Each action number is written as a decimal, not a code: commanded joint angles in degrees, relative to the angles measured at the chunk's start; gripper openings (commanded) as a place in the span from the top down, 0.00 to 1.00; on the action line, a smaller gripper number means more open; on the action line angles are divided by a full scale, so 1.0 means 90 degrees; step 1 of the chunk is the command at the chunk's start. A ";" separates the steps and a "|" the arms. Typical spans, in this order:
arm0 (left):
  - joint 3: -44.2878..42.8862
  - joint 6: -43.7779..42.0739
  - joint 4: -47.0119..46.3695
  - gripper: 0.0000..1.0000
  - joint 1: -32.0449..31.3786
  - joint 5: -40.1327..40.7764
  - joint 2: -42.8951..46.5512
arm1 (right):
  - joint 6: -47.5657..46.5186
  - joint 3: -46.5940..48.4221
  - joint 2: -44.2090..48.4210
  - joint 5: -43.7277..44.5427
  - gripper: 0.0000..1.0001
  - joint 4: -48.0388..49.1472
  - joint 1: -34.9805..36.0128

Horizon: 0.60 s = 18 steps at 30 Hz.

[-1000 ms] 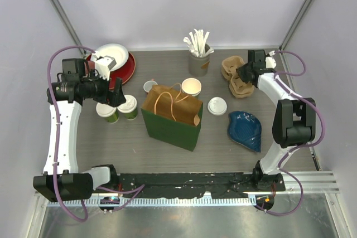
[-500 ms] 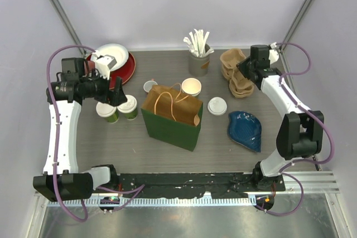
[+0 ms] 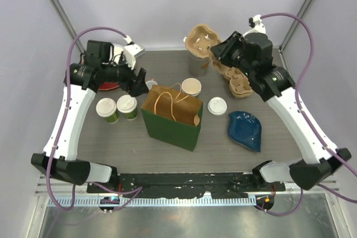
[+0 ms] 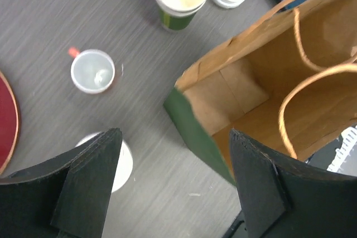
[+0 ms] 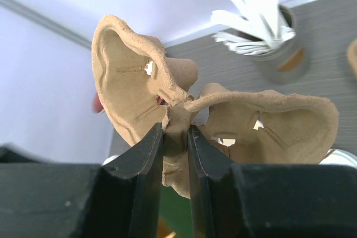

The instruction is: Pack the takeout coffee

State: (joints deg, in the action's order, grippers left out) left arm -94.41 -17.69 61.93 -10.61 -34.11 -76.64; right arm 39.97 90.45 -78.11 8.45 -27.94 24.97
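Two lidded green cups [image 3: 106,108] [image 3: 127,106] of the takeout coffee stand left of the green-and-brown paper bag [image 3: 173,112]. An uncovered green cup [image 3: 191,87] stands behind the bag, with a loose white lid [image 3: 217,106] to its right. My left gripper [image 3: 139,85] hovers open over the table by the bag's left edge [image 4: 195,126], and nothing is between its fingers. My right gripper [image 5: 175,132] is shut on the middle ridge of a brown pulp cup carrier [image 5: 167,82]. It holds the carrier [image 3: 202,40] high at the back.
More pulp carriers [image 3: 237,79] are stacked at the back right. A blue dish [image 3: 245,129] lies right of the bag. A tin of white stirrers [image 5: 268,32] stands at the back. A small red-and-white cup [image 4: 93,71] sits left of the bag, near a red plate [image 4: 6,121].
My right arm has lifted one carrier off the stack and swung it up and left. My left arm has risen from above the lidded cups and moved right toward the bag.
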 commanded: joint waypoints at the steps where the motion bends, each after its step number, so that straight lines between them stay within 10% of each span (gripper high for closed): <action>1: -0.0690 -0.0718 -0.0008 0.18 -0.0500 0.0020 -0.0497 | -0.0135 0.0330 0.0757 -0.0088 0.99 -0.0420 0.0331; 18: -0.1044 -0.2849 0.1029 0.20 -0.1653 -0.0155 -0.1553 | 0.0100 0.0428 0.1032 -0.1270 0.99 -0.0587 0.0477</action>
State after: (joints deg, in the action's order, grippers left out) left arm -104.60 -39.27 68.38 -24.62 -33.54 -91.53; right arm 40.66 91.74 -69.28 0.73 -34.28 28.95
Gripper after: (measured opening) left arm 0.828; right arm 0.266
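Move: The paper bag's open mouth is the goal for both hands. From the left gripper its middle lies about 12 cm right, 7 back and 5 lower; the near lidded cup is some 9 cm ahead, 7 left and the small mug 20 ahead, 3 right, both far below. From the right gripper, already holding the cup carriers, the mouth is roughly 17 cm back, 16 left, 12 lower; the empty cups stand 3 ahead, 8 left, the white lid straight below, 3 right. Bring the left gripper about 7 cm to the right and, in the second half, down some 4 cm onto the left end of the bag's mouth, turning it clockwise by some 25 degrees with the fingers kept wide open. Meanwhile draw the right gripper back towards the bag, rising at first and then easing down a little, keeping its pinch on the carriers. ##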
